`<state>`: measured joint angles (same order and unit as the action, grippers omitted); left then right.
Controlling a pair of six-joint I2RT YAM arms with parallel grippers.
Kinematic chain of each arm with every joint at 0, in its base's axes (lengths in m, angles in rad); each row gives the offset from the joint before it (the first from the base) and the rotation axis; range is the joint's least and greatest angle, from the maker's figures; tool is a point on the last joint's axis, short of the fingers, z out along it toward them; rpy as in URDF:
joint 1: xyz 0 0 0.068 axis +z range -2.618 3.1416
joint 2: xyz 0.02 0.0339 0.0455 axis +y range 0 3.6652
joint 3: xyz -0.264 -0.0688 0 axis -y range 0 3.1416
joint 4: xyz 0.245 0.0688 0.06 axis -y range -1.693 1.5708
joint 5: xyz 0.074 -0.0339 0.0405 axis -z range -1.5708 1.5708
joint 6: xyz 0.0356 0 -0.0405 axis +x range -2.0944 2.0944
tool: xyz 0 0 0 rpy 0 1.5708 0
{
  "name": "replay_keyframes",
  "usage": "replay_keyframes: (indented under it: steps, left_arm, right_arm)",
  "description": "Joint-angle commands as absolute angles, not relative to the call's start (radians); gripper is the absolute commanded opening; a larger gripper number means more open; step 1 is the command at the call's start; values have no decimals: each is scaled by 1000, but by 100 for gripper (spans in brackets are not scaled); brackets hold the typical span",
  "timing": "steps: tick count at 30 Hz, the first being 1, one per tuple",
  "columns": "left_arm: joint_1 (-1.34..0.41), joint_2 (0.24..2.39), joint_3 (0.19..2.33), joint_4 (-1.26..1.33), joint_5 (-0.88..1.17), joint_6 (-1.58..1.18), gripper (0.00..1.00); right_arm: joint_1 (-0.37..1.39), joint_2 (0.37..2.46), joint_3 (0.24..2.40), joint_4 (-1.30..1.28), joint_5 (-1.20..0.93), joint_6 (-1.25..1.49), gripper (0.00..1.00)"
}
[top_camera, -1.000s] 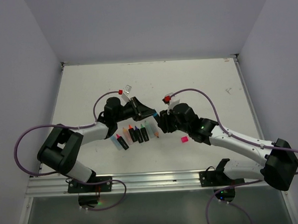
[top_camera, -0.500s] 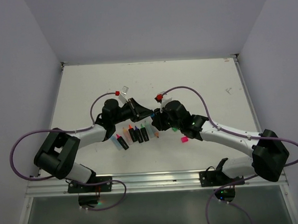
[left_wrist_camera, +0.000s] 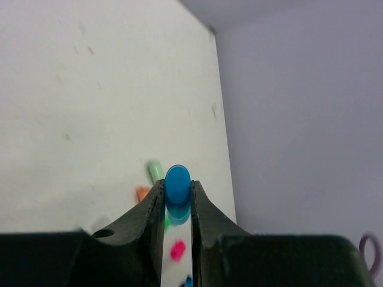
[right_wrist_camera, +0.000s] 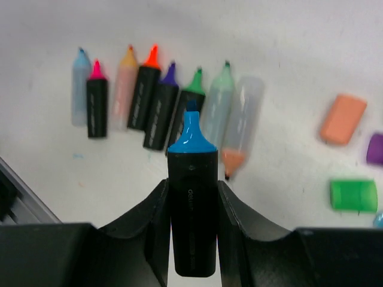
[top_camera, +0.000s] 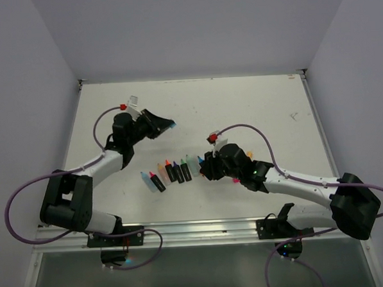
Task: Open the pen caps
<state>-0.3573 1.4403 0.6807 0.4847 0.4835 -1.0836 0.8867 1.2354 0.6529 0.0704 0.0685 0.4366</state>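
Observation:
My left gripper [top_camera: 169,125] hangs over the back left of the table, shut on a blue pen cap [left_wrist_camera: 178,181] that stands between its jaws [top_camera: 172,125]. My right gripper [right_wrist_camera: 192,186] is shut on a black pen body [right_wrist_camera: 192,227] whose bare blue tip [right_wrist_camera: 191,134] points at a row of uncapped pens [right_wrist_camera: 161,98]. In the top view this gripper [top_camera: 205,166] sits at the right end of that row [top_camera: 170,171]. Loose caps lie to the right: orange [right_wrist_camera: 342,119], purple [right_wrist_camera: 376,149] and green [right_wrist_camera: 353,195].
The white table [top_camera: 241,102] is boxed in by grey walls at the back and sides. An aluminium rail [top_camera: 196,232] runs along the near edge. Purple cables loop from both arms. A pink cap [left_wrist_camera: 178,250] shows below the left jaws.
The two grippers met at the table's middle. Now the left one has pulled away up and to the left with the blue cap, and the right one has drawn back with the uncapped pen.

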Motion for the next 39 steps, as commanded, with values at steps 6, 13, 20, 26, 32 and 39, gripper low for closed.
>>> replay_keyframes:
  steps: [6,13,20,26,32,39]
  left_arm:
    - [-144,1390,749,545,405,-1040,0]
    - [-202,1244,665,336,399,-836,0]
    - [-218,1014,575,144,306,-718,0]
    - [-218,850,614,16,294,-690,0]
    - [-219,773,606,-66,333,-690,0]
    - [-219,710,571,-107,336,-684,0]
  right_arm:
    - [920,1118,578,-113,187,492,0]
    - [887,1181,707,-330,459,488,0]
    - [877,1261,750,-176,238,422,0]
    - [874,1423,825,-94,268,391,0]
    - [862,1545,893,-60,258,364,0]
    - [847,1626,896,-45,279,353,0]
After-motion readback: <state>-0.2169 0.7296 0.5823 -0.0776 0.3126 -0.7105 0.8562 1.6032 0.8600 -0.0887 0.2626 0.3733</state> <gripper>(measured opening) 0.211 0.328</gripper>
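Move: Below and ahead of the right hand, which already holds the uncapped blue pen, its free spot in the row lies about 7 cm farther out, 1 cm right and 12 cm down. The clear pen bounding that spot is 7 cm ahead and 2 cm left, the pale green pen 8 cm ahead and 5 cm left; the peach cap sits 12 cm ahead, 5 cm right. From the left hand, holding the blue cap, the spot is some 4 cm back, 9 cm right and 17 cm down. Swinging back, down and then right to about 8 cm off its start, the right hand next turns left and forward, sinking towards the free spot beside the clear pen; it ends some 8 cm lower, its fingertips tipped further down, the grip on the blue pen kept. The left hand carries the blue cap forward-left, away from the pen, then draws back about 13 cm, rising slightly, fingers still shut. ##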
